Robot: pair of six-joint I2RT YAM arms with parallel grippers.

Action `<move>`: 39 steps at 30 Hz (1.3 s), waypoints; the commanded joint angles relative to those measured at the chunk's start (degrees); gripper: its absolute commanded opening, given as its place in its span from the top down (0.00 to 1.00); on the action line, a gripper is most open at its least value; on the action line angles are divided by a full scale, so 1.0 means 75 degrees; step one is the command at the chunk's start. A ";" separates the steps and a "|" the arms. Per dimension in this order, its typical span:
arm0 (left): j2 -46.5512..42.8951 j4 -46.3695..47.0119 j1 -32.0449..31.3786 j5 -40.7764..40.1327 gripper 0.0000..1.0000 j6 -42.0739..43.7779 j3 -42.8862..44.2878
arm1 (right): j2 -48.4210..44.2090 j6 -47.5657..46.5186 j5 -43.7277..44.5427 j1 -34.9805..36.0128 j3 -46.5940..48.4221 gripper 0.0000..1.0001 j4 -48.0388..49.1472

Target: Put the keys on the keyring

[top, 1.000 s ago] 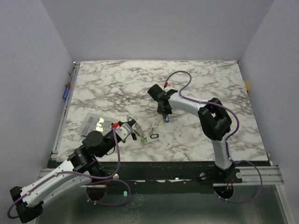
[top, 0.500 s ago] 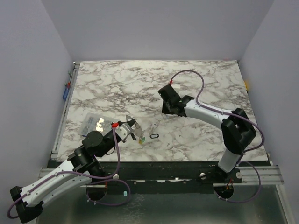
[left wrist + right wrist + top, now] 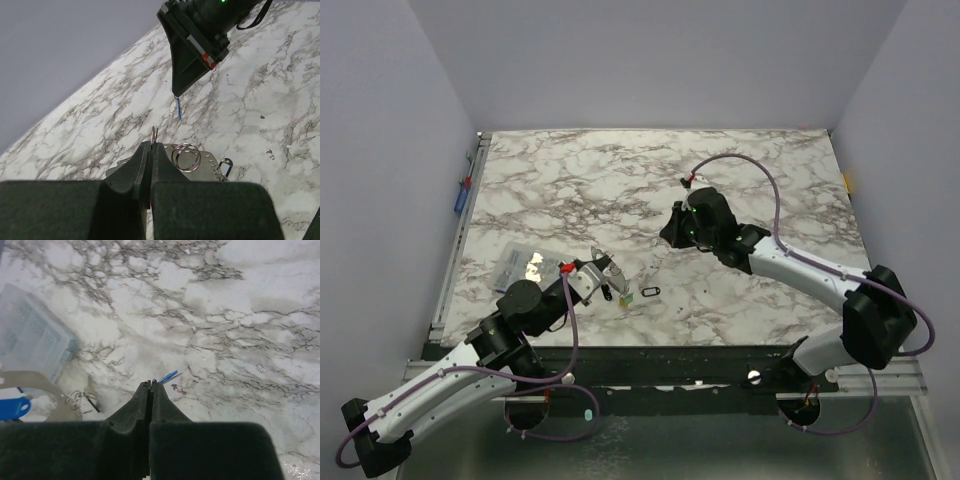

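My left gripper [image 3: 151,145] is shut on the keyring [image 3: 154,133], whose thin silvery wire pokes edge-on above the fingertips. In the top view this gripper [image 3: 610,284] hovers near the table's front edge. My right gripper [image 3: 151,384] is shut on a blue key [image 3: 168,376] that sticks out past its tips. From the left wrist view that key [image 3: 179,108] hangs below the right gripper [image 3: 176,93], above and beyond the keyring. A green key [image 3: 628,298] hangs just right of the left gripper.
A small black oval ring [image 3: 651,292] lies on the marble. A shiny perforated metal plate [image 3: 212,161] with a silvery ring [image 3: 186,157] showing on it hangs from the left gripper. A clear plastic box [image 3: 515,262] lies at the left, and a blue tag [image 3: 12,407] near the plate.
The right arm's elbow has swung out to the right and toward the front, and its gripper has risen, still holding the blue key. The left arm has not moved.
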 commanded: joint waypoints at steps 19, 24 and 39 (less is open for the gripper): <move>0.0447 0.0426 0.0077 0.0690 1.00 -0.0251 0.0123 | -0.3171 -0.2693 -0.3013 0.0043 -0.0589 0.99 -0.0076; 0.0626 0.0718 0.0090 0.0840 1.00 -0.0304 0.0156 | -0.3533 -0.2806 -0.3061 0.0051 -0.0772 0.99 -0.0215; 0.1703 0.1190 0.0084 0.1270 1.00 -0.0600 0.1188 | -0.4705 -0.3435 -0.2589 0.0048 -0.0603 0.99 -0.0596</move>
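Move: The keyring, a curved metal plate hanging from the left fingers, is roughly 12 cm back and 11 cm left of the right hand, about 6 cm above it; that hand already holds the blue key clear of the table. The black fob on the table is some 7 cm back, 4 cm left and 13 cm below the right hand. From the left hand, the blue key is about 12 cm ahead, 12 cm right and 13 cm below. Keeping its pinch on the blue key's ring, the right hand lifts it about 15 cm and draws it 10 cm back, quickly at first and then more slowly with a small drift right, while the wrist tips up and swings counter-clockwise some 30 degrees each way, so the fingers come to point left across to the keyring's side. The left hand keeps its closed grip on the keyring and eases it some 3 cm to the right, towards the key, sinking slightly and then starting to rise. ##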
